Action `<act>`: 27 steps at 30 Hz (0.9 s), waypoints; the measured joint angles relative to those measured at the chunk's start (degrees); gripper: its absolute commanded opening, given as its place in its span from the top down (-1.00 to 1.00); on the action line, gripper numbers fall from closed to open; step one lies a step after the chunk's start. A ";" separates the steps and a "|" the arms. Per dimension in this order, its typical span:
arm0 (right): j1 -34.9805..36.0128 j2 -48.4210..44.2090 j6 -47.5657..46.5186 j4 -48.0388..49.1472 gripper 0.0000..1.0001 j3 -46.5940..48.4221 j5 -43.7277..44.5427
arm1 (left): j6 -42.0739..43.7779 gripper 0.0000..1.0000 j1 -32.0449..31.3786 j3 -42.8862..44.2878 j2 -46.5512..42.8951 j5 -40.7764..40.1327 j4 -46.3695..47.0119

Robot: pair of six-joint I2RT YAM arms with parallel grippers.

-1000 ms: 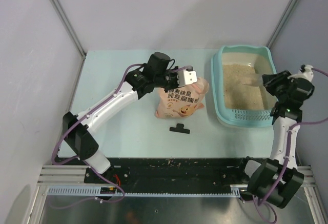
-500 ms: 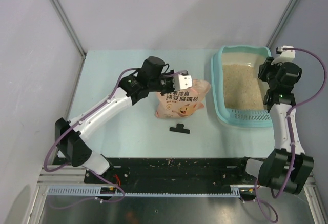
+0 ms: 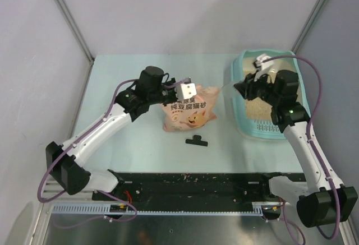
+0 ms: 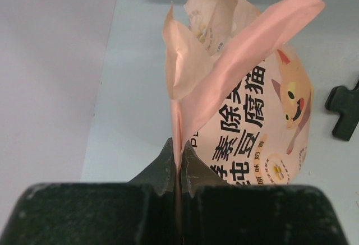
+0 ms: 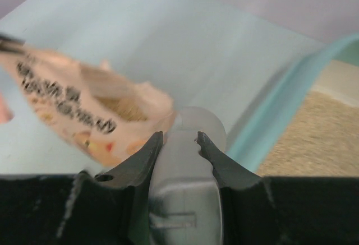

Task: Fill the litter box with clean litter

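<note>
The teal litter box (image 3: 240, 116) stands at the right of the table with beige clean litter (image 3: 259, 109) in it; its rim (image 5: 286, 107) and litter (image 5: 314, 138) show in the right wrist view. My left gripper (image 3: 178, 92) is shut on the top edge of the peach-pink cat bag (image 3: 187, 113), seen close in the left wrist view (image 4: 247, 77) with the fingertips (image 4: 168, 163) pinching it. My right gripper (image 3: 242, 85) is shut on the handle of a clear plastic scoop (image 5: 188, 161), held over the box's left rim and pointing toward the open bag (image 5: 73, 107).
A small black clip (image 3: 197, 140) lies on the table in front of the bag, also in the left wrist view (image 4: 343, 110). Grey walls close in the table on the left, back and right.
My right arm has swung left from the far right side of the box to its left rim, carrying the scoop toward the bag. My left gripper has pulled the bag a little left.
</note>
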 measured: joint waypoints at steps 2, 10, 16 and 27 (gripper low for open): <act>3.65 0.68 -2.84 -1.55 1.00 0.00 -0.50 | 0.00 1.00 1.49 -1.36 -1.57 -0.61 -0.11; 11.08 6.54 -20.50 -4.09 1.00 0.00 -0.13 | -0.13 1.00 4.87 -5.84 -7.32 -2.43 -1.16; 13.35 8.15 -39.56 -0.96 0.89 -6.56 -1.25 | -0.70 1.00 4.87 -6.60 -8.31 -2.40 -1.20; 17.97 6.69 -68.30 -3.37 0.36 -19.08 -4.26 | -1.14 0.99 4.85 -6.84 -8.63 -2.32 -1.14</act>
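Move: The bare table for the scoop held in the right hand lies about 10 cm to that hand's left, 8 cm back and 31 cm below. The black clip is some 20 cm left, 8 cm back; the bag's middle about 23 cm left, nearly level fore and aft, 18 cm lower; the litter box about 17 cm ahead, 19 cm right. From the left hand, the gripped bag's middle is 12 cm right, 4 cm ahead, 13 cm below. Swing the right gripper left from beside the bag's mouth, then sink it about 18 cm and draw it back towards the table beside the clip, turning counter-clockwise with a strong roll so that the scoop points left and down; keep hold of the scoop. Meanwhile pull the pinched bag top some 5 cm left with the left gripper, then hold it still. ##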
